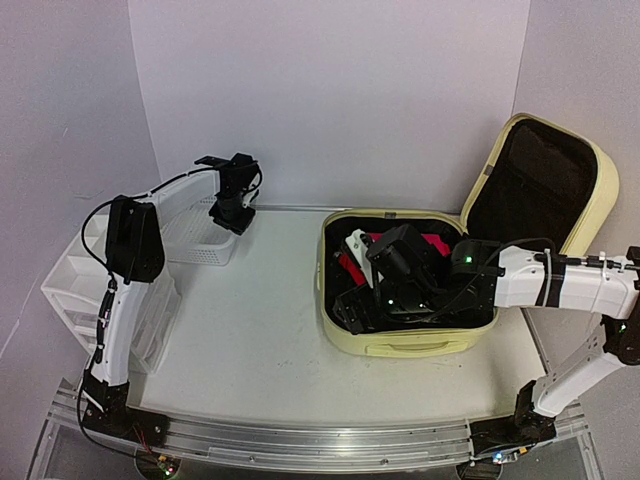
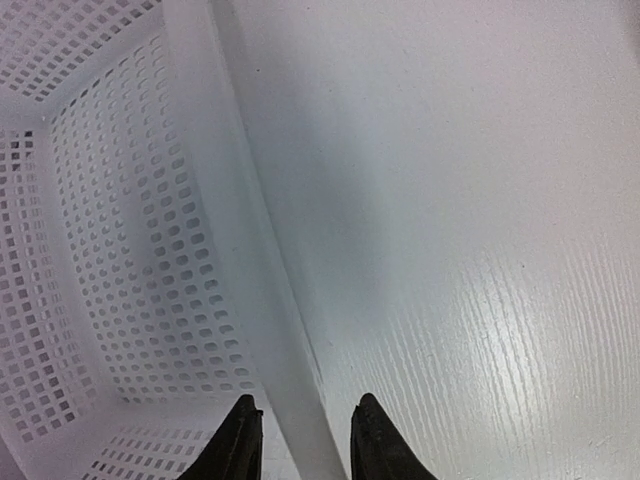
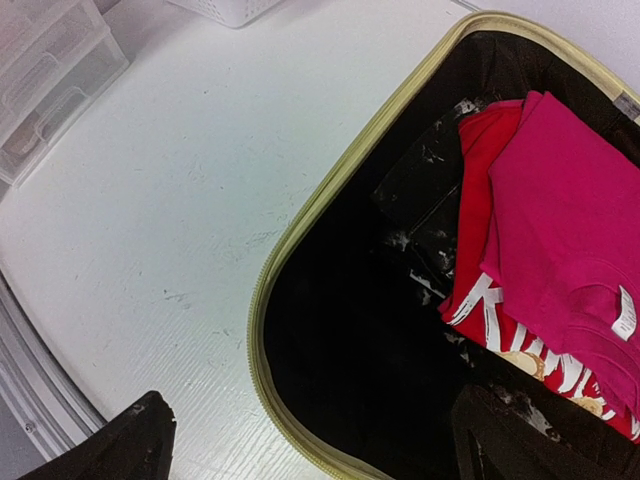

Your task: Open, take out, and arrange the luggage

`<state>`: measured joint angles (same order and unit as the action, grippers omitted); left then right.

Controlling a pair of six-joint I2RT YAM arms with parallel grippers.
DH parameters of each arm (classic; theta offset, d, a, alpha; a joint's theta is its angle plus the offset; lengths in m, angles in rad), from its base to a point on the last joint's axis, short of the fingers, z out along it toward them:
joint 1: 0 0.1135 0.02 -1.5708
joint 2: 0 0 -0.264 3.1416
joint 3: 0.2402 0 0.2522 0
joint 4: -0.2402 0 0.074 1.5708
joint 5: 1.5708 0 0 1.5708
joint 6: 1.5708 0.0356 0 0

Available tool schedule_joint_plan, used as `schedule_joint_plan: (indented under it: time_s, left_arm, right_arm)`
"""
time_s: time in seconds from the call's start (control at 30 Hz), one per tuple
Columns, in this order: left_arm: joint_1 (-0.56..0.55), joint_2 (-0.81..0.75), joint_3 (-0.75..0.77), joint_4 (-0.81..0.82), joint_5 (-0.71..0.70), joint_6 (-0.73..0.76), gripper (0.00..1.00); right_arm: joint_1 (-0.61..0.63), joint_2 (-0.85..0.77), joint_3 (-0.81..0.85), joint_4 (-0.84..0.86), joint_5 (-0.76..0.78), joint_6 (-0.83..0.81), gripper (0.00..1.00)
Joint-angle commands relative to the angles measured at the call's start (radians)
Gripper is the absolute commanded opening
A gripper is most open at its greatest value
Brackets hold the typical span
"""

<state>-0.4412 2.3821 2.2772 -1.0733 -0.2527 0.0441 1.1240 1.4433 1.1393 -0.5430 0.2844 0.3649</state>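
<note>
The luggage (image 1: 400, 345) lies open on the right of the table, a pale-yellow shell with its lid (image 1: 540, 185) raised at the back right. In the right wrist view its zipper rim (image 3: 300, 225) curves around black lining, a red shirt (image 3: 480, 250) and a pink garment (image 3: 570, 220). My right gripper (image 1: 365, 300) hangs over the luggage's near-left part. In its own view the right gripper (image 3: 315, 440) is wide open and holds nothing. My left gripper (image 1: 232, 215) is closing on the white basket's right wall, the rim between its jaws (image 2: 305, 440).
A white mesh basket (image 1: 195, 240) stands at the back left; its wall (image 2: 230, 260) runs between my left fingers. A white plastic drawer unit (image 1: 75, 290) sits along the left edge. Bare white tabletop (image 1: 250, 340) lies between the basket and the luggage.
</note>
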Motion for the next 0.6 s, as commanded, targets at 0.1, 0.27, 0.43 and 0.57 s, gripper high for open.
schedule_joint_plan:
  time_s: [0.1, 0.27, 0.43, 0.57]
  left_arm:
    - [0.002, -0.039, -0.038, 0.027, 0.087, 0.263, 0.1]
    - [0.002, -0.16, -0.131, 0.094, 0.113, 0.379, 0.0]
    - [0.002, -0.327, -0.233, 0.2, 0.233, 0.484, 0.0]
    - [0.003, -0.49, -0.412, 0.353, 0.355, 0.579, 0.0]
  right_arm:
    - [-0.001, -0.012, 0.017, 0.009, 0.004, 0.017, 0.98]
    - [-0.001, -0.024, 0.01, 0.01, 0.006, 0.018, 0.98]
    - [-0.001, -0.026, 0.01, 0.012, 0.005, 0.014, 0.98]
    - [-0.001, -0.037, 0.008, 0.012, -0.001, 0.017, 0.98]
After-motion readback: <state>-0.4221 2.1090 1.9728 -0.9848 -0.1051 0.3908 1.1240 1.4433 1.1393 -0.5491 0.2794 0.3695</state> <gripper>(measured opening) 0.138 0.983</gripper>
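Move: The basket's right rim already stands between the left gripper's half-open fingers; the basket's middle is about 9 cm left of this gripper, 2 cm ahead and 4 cm below. The drawer unit stands some 22 cm left and 20 cm back, and the open suitcase's middle lies about 45 cm right and 14 cm back, 4 cm lower. From the right gripper, the basket is roughly 30 cm ahead, 42 cm left and 11 cm lower. Close the left gripper the rest of the way and pinch the basket's right rim. Keeping that hold, draw the rim back towards the base by 4 to 5 cm while turning the wrist about 20 degrees clockwise; stay nearly level at first, then rise roughly 4 cm. ##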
